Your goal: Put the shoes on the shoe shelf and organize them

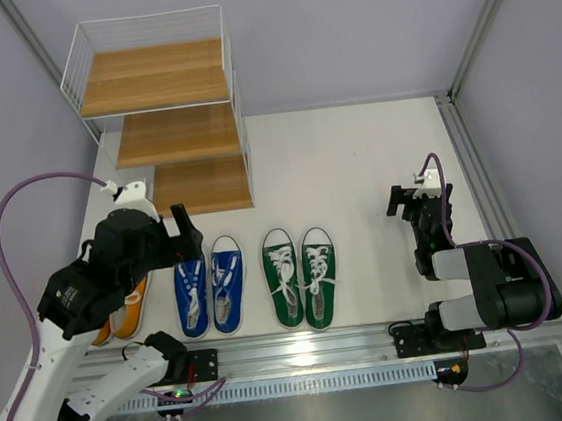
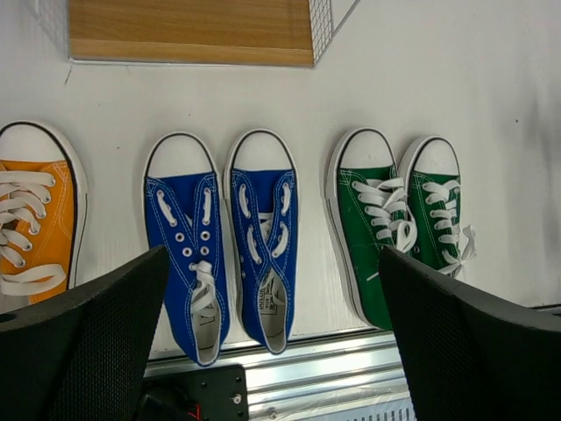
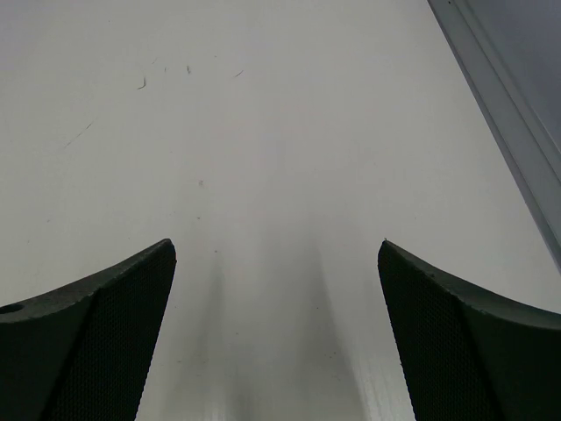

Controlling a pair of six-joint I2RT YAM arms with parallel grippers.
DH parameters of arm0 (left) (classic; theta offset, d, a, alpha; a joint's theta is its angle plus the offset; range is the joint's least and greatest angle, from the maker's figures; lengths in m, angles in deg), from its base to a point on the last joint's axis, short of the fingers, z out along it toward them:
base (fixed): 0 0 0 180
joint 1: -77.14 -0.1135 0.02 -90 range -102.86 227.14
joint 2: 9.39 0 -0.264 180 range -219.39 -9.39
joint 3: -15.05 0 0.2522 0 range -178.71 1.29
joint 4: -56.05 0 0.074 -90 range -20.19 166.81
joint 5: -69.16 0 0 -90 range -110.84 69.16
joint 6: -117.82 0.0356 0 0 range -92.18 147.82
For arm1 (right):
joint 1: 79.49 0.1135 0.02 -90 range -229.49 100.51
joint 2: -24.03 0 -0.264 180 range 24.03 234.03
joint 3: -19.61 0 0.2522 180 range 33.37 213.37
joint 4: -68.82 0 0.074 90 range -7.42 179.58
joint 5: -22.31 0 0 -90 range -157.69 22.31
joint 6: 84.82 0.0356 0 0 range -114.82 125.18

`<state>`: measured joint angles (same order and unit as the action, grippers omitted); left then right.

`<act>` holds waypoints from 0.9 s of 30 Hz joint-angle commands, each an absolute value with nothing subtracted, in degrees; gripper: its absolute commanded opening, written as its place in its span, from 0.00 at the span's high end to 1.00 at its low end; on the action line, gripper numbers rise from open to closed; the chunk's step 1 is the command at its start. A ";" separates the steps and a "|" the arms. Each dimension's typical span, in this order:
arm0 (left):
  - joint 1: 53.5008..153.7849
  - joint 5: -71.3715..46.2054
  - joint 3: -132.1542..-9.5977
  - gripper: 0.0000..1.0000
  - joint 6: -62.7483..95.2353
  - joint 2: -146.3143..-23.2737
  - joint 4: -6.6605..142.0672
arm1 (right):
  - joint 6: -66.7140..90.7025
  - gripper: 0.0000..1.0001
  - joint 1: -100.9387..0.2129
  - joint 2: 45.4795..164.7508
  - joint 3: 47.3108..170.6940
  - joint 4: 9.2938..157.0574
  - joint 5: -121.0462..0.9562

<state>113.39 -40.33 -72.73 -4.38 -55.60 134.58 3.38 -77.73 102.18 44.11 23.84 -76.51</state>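
The shoe shelf (image 1: 177, 134) stands at the back left, its three wooden boards bare. Its lowest board shows in the left wrist view (image 2: 188, 31). Three pairs of shoes lie in a row on the table near the front, toes toward the shelf. The orange pair (image 1: 121, 316) is mostly hidden under my left arm; one orange shoe (image 2: 31, 228) shows. The blue pair (image 1: 209, 286) (image 2: 223, 246) is in the middle and the green pair (image 1: 301, 277) (image 2: 399, 219) on the right. My left gripper (image 1: 188, 230) (image 2: 273, 263) is open above the blue pair. My right gripper (image 1: 406, 202) (image 3: 276, 250) is open and empty over bare table.
An aluminium rail (image 1: 306, 349) runs along the near edge, right behind the shoes' heels (image 2: 351, 368). A metal frame rail (image 1: 468, 171) borders the table's right side (image 3: 508, 88). Walls close in at the back and left of the shelf.
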 commanded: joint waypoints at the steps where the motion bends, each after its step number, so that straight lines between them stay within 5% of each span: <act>1: 113.44 -37.81 -72.89 0.00 -2.59 -54.13 133.18 | 3.51 0.03 -77.91 102.17 45.23 18.86 -76.12; 8: 113.36 -37.54 -70.43 0.00 -4.24 -54.12 133.97 | 3.60 0.03 -77.91 102.26 45.23 18.86 -76.12; 19: 113.36 -40.00 -47.07 0.00 -19.71 -59.75 126.68 | 3.51 0.03 -77.91 102.26 45.15 18.86 -76.12; 27: 113.44 -37.82 -40.90 0.00 -21.66 -60.80 120.18 | 3.51 0.03 -77.91 102.26 45.15 18.86 -76.12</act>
<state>113.39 -38.73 -42.23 -19.29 -59.98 125.68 3.38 -77.73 102.18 44.11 23.84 -76.51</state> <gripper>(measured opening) 0.996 0.973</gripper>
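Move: The right blue shoe of the pair lies well below the open left hand, its middle some 26 cm down, about 3 cm ahead and 5 cm to the right. The left blue shoe is level with it and 4 cm to the hand's left; the nearer green shoe lies 19 cm right of the hand and 3 cm ahead. From the right hand, that right blue shoe is about 50 cm left, 17 cm back and 5 cm lower. Over the pair of blue shoes, the left hand hangs almost still at first, then drops fast and nearly straight down some 18 cm towards their laces and heel openings, easing to a stop above them. On the way the wrist tips the fingers about 25 degrees further down; they stay wide open, with no touch to be seen. ##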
